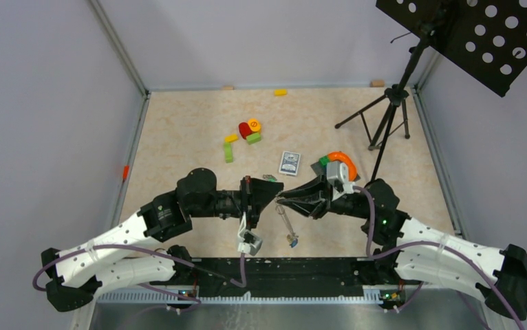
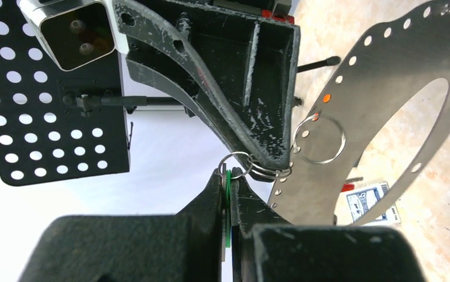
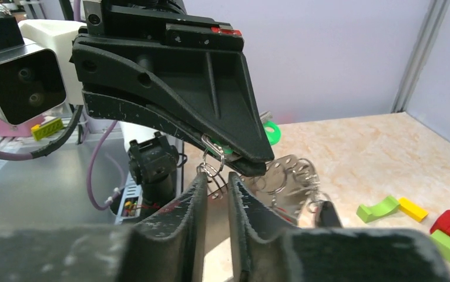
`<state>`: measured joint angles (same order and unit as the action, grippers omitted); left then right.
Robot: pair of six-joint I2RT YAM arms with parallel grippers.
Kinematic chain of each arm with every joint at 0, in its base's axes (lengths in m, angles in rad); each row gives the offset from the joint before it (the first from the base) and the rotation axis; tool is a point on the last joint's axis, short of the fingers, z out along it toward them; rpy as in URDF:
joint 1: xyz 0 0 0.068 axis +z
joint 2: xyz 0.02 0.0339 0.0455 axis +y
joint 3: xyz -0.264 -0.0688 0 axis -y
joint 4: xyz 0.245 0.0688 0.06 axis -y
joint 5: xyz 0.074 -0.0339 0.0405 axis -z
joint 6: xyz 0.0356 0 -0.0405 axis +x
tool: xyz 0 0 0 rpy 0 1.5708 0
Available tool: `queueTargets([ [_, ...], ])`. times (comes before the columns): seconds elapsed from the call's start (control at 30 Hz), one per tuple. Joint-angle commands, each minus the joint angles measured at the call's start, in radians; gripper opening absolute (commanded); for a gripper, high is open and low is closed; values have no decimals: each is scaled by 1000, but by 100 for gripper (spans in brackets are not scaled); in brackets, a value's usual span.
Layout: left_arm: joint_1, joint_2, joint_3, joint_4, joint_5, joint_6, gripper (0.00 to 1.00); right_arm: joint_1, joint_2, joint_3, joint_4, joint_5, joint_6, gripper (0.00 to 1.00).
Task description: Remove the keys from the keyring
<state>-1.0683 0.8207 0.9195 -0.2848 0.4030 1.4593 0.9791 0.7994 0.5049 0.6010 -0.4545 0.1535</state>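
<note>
My two grippers meet tip to tip above the table's near middle. My left gripper is shut on a key with a green tag; its small split ring links to the keyring. The keyring, a wide flat grey loop with holes, hangs below the tips. My right gripper is closing on it at a bunch of small split rings, its jaws a little apart. More keys hang from the loop, one with a blue tag.
A playing-card box lies beyond the grippers. Toy blocks and a green block lie further back, an orange arch block to the right. A black tripod stand with a perforated plate stands back right.
</note>
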Motion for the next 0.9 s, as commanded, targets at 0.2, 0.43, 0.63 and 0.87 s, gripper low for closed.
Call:
queueTargets([
  [0.2, 0, -19, 33, 46, 6, -13, 0, 3, -42, 26, 22, -10, 11, 0],
  [0.43, 1, -23, 33, 42, -1, -13, 0, 3, -56, 20, 35, -6, 23, 0],
  [0.63, 0, -37, 14, 52, -14, -21, 0, 3, -85, -28, 156, 79, 100, 0],
  [0.87, 0, -51, -20, 81, -19, -45, 0, 3, -81, -70, 308, 115, 172, 0],
])
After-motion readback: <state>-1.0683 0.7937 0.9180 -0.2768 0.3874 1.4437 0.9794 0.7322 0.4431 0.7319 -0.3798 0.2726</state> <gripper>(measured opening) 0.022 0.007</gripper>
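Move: The linked split rings hang in the gap at the right gripper's fingertips, roughly 1 cm ahead, 1 cm left and 1 cm above its hand point. From the left hand they are about 1 cm back, 2 cm right and 2 cm below. From the right hand, the green key held by the left fingers is some 3 cm ahead, 3 cm left and 2 cm up, while the grey plate hangs about 9 cm below, 1 cm back and 2 cm left. Shut the right gripper from its small gap onto the ring hanging at its tips, then draw it up about 2 cm and nearly as far to the right, away from the left fingertips, tipping its fingers upward by some 10 degrees. Keep the left gripper pinched on the green key and ease it up about 1 cm late on. ##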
